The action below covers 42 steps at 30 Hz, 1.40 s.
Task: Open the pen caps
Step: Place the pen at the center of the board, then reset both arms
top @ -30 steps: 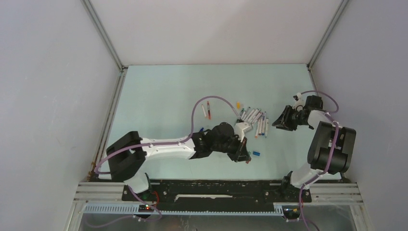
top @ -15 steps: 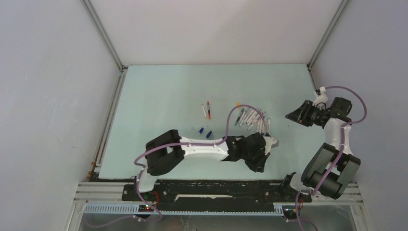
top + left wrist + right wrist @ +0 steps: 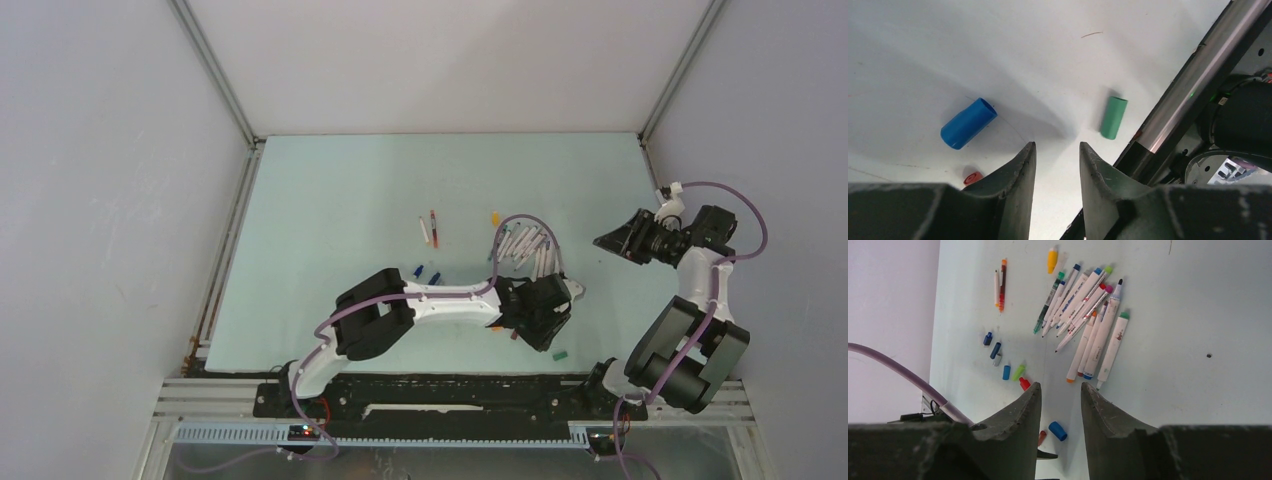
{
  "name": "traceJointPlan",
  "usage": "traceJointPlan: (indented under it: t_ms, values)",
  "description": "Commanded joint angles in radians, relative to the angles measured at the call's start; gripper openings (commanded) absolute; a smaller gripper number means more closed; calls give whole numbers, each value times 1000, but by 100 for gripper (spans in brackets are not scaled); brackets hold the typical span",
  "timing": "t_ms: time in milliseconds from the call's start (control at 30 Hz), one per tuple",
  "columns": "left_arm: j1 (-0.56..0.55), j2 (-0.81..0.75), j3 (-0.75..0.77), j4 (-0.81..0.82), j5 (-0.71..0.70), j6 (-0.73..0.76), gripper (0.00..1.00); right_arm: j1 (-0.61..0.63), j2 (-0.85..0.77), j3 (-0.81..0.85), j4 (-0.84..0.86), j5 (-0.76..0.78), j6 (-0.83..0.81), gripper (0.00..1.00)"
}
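Note:
My left gripper (image 3: pixel 1055 150) is open and empty, low over the table near its front rail; it shows in the top view (image 3: pixel 540 338). Ahead of it lie a loose blue cap (image 3: pixel 968 123), a green cap (image 3: pixel 1113 117) by the rail and a small red cap (image 3: pixel 973 177). The green cap also shows in the top view (image 3: pixel 560 353). My right gripper (image 3: pixel 1058 390) is open and empty, held high at the right (image 3: pixel 612 242). Below it lies the pile of white pens (image 3: pixel 1088 315), many with coloured caps on. Loose caps lie left of the pile: blue (image 3: pixel 1006 372), green (image 3: pixel 1019 371), red (image 3: pixel 1024 384).
A red pen and a thin white one (image 3: pixel 1000 285) lie apart at the far left, with a yellow cap (image 3: pixel 1052 255) beyond the pile. The metal front rail (image 3: pixel 1188 95) runs close to my left gripper. The left arm's purple cable (image 3: pixel 520 225) arches over the pens.
My left arm has swung right and toward the front rail, off the pen pile. A green cap now lies by the rail. My right gripper moved right and away from the pile.

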Motion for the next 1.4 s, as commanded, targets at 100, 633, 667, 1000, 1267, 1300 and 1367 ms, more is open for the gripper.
traceJointPlan:
  t_ms: [100, 633, 667, 1000, 1267, 1300, 1367]
  values:
    - [1, -20, 58, -48, -58, -1, 40, -3, -25, 21, -6, -30, -15, 38]
    - [1, -464, -289, 222, -220, 43, 42, -8, -28, 21, -27, -34, -47, 38]
    - [1, -477, -299, 228, -228, 45, 42, -8, -28, 21, -28, -34, -50, 38]
    - [1, -734, -526, 324, -393, 98, 42, -8, -49, 21, -53, -46, -102, 38]
    - [8, -1071, -740, 340, -702, 200, 99, -2, -102, 21, -157, -122, -306, 39]
    - [18, -1108, -761, 344, -737, 219, 99, 0, -107, 22, -179, -134, -346, 39]
    - [65, -1181, -796, 338, -717, 253, 100, 6, -113, 21, -219, -143, -417, 39]
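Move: The green cap lies on the board close to the left hand, about 3 cm to its right, 2 cm back and 2 cm below. At the same level, the blue cap is some 6 cm ahead and 2 cm left of this hand, and the dark red cap about 3 cm ahead and 6 cm left. From the right hand, the green cap is roughly 20 cm back, 8 cm left and 15 cm below. Upwards and then to the left, the empty left hand leaves the board's front edge: after barely stirring it climbs about 15 cm, checks, then sweeps left and up over the caps, ending some 23 cm higher and 18 cm left, slightly forward. Its fingers swing from down-right towards forward and spread wide late on; the right hand, touching nothing, eases back, left and up by about 3 cm. ##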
